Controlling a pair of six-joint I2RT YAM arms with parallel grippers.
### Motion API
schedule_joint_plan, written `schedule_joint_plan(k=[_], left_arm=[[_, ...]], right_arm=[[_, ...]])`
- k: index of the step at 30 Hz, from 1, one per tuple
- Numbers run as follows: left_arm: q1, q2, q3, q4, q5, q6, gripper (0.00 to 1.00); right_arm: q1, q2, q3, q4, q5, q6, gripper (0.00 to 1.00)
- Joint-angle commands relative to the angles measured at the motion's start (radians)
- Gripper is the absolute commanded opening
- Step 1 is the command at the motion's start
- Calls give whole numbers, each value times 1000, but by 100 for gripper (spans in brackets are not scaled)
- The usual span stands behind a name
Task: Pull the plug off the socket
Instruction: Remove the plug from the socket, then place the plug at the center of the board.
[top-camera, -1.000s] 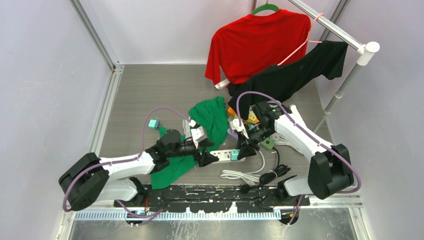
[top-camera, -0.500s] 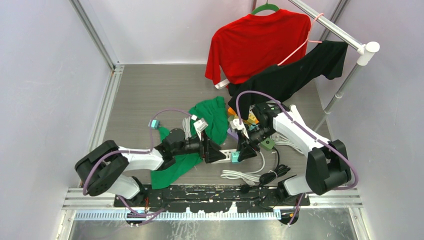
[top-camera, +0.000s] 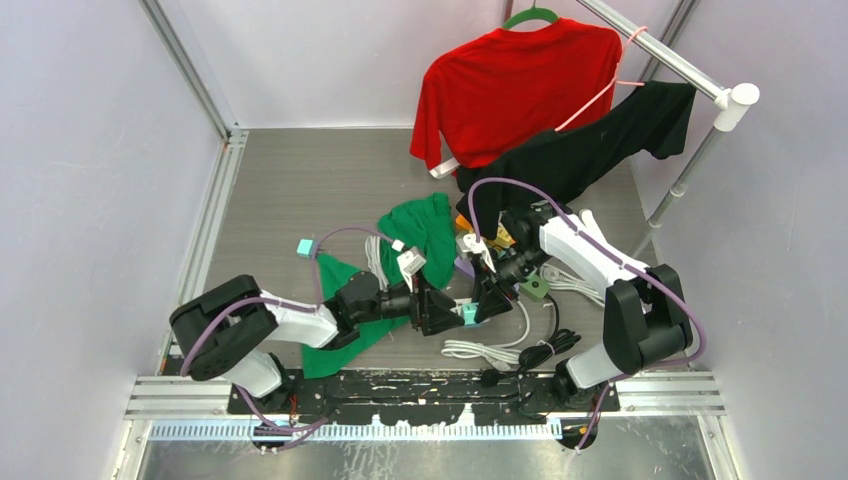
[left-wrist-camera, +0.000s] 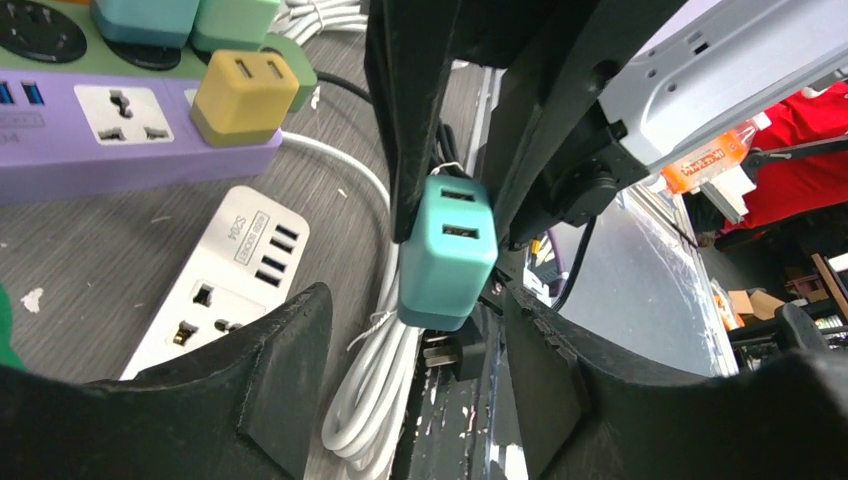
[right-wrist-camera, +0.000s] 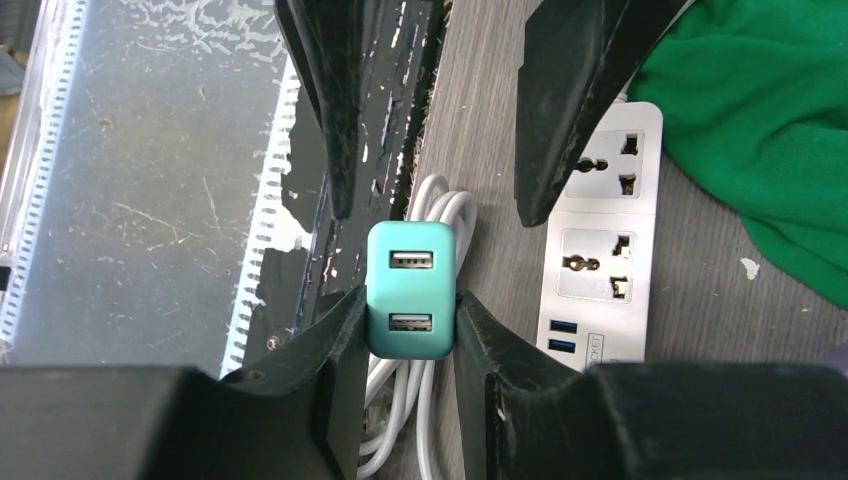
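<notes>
The plug (right-wrist-camera: 410, 290), a teal two-port USB block, is pinched between the fingers of my right gripper (right-wrist-camera: 410, 310), which is shut on it. It hangs clear of the white socket strip (right-wrist-camera: 600, 260), over a coil of white cable. The left wrist view shows the same plug (left-wrist-camera: 445, 250) between the two fingers of my left gripper (left-wrist-camera: 415, 315), which is open with a gap on each side. The socket strip (left-wrist-camera: 225, 290) lies flat to its left. From above, both grippers meet at the plug (top-camera: 468, 313), the left gripper (top-camera: 440, 315) covering most of the strip.
A purple power strip (left-wrist-camera: 100, 130) with a yellow plug (left-wrist-camera: 240, 95) and other plugs lies behind. A green cloth (top-camera: 420, 240) lies under the left arm. A white cable coil (top-camera: 480, 350) and black cords are near the front. Red shirt (top-camera: 515, 85) and black shirt (top-camera: 580, 150) hang on the rack.
My left arm has reached right along the socket strip until its fingers flank the plug, and they have narrowed a little. The right gripper keeps its hold on the plug.
</notes>
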Motion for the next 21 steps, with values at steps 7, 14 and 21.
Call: schedule_joint_plan(k=[7, 14, 21], left_arm=[[-31, 100, 35, 152, -15, 26, 58], [-46, 166, 61, 208, 15, 11, 49], [-54, 186, 72, 222, 22, 10, 39]], right_arm=[[-5, -11, 34, 0, -40, 23, 8], [-5, -11, 31, 3, -39, 22, 8], [-5, -12, 28, 7, -41, 24, 9]])
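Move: The plug is already pulled out and pinched in the right hand's fingertips, its middle about 2 cm left, 1 cm back and 1 cm below that hand's point. From the left hand it lies about 4 cm right, 1 cm back and 2 cm down. Roughly 9 cm below the left hand are the white socket, 1 cm ahead and 1 cm left, the purple strip, 7 cm ahead and 7 cm right, and the cable coil, 8 cm back and 4 cm right. Left hand sinks, then slides right, about 2 cm each, its fingers narrowing around the plug the right holds. ##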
